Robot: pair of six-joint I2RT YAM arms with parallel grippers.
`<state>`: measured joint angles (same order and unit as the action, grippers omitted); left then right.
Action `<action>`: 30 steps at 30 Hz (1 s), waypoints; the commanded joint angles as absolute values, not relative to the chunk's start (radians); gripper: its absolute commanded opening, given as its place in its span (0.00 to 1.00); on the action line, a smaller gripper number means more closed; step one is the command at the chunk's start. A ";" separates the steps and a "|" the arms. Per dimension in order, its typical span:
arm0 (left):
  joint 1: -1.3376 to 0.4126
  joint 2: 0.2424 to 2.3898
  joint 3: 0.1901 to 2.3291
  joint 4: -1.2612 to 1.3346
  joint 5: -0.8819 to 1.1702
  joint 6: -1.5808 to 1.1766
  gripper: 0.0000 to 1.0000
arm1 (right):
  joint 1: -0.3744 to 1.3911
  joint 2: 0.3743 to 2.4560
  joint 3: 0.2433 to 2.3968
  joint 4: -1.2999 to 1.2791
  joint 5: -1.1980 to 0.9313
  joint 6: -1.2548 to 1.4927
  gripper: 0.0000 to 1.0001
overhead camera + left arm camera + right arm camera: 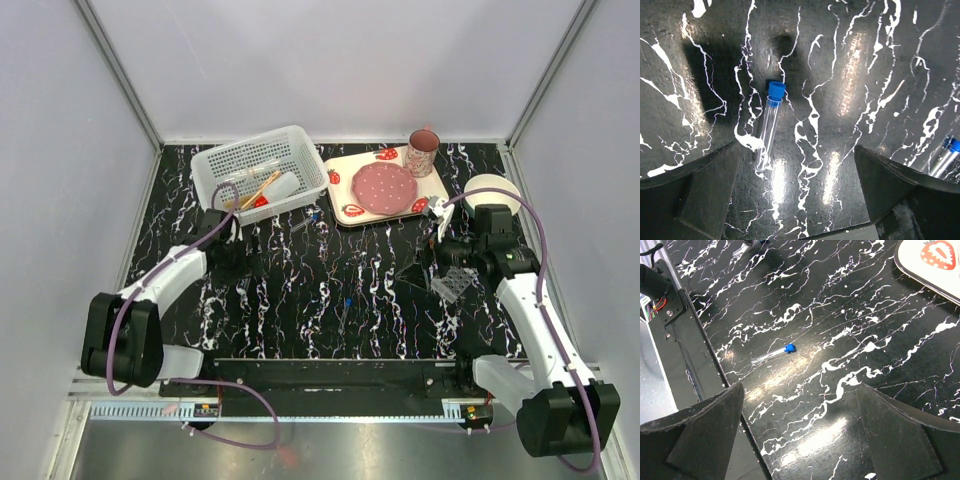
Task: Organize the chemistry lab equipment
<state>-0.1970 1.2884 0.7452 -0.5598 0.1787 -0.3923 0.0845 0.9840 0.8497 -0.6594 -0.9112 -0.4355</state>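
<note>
A white mesh basket (pixel 215 165) at the back left holds clear tubes, a wooden-handled tool (pixel 260 187) and a white squeeze bottle (pixel 280 187) with a red cap. A clear grid rack (pixel 453 283) lies on the table at the right. My left gripper (pixel 795 200) hangs open over the table, and a blue-capped vial (pixel 769 125) lies just ahead of its left finger. A second vial (pixel 949 156) shows at the right edge. My right gripper (pixel 800 435) is open and empty beside the rack, with a vial (pixel 774 354) lying ahead of it.
A strawberry-print tray (pixel 345 165) with a pink plate (pixel 385 188) and a mug (pixel 421 152) stands at the back centre. A round white bowl (pixel 492 187) sits behind my right arm. The black rail (pixel 695 340) runs along the table's near edge.
</note>
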 commanded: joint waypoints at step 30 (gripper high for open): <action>-0.333 1.505 0.836 -0.657 -0.066 -0.368 0.18 | 0.052 0.940 0.808 -0.554 -0.965 -0.394 1.00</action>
<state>-0.3210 1.5089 0.8120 -0.6601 -0.0654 -0.3698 0.0578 0.9565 0.8036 -0.5873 -0.9367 -0.3992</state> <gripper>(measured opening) 0.232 0.994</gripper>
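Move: The capped test tube the left hand is after lies under its open fingers, about 5 cm below, 2 cm to the left and 1 cm back, blue cap pointing forward. A second tube is roughly 8 cm back and 21 cm right of that hand, a third some 3 cm ahead and 13 cm left. The white basket's middle is around 24 cm ahead, 1 cm right and 2 cm lower. From the right hand, the first tube is about 35 cm left, 3 cm back and 19 cm down. The left fingers close from wide open to a narrow gap, coming to pinch the lower half of the tube from both sides. On the way the hand sinks about 4 cm, first easing left and then back by nearly 2 cm each, while the wrist tilts some 20 degrees until the fingers point almost straight down. ##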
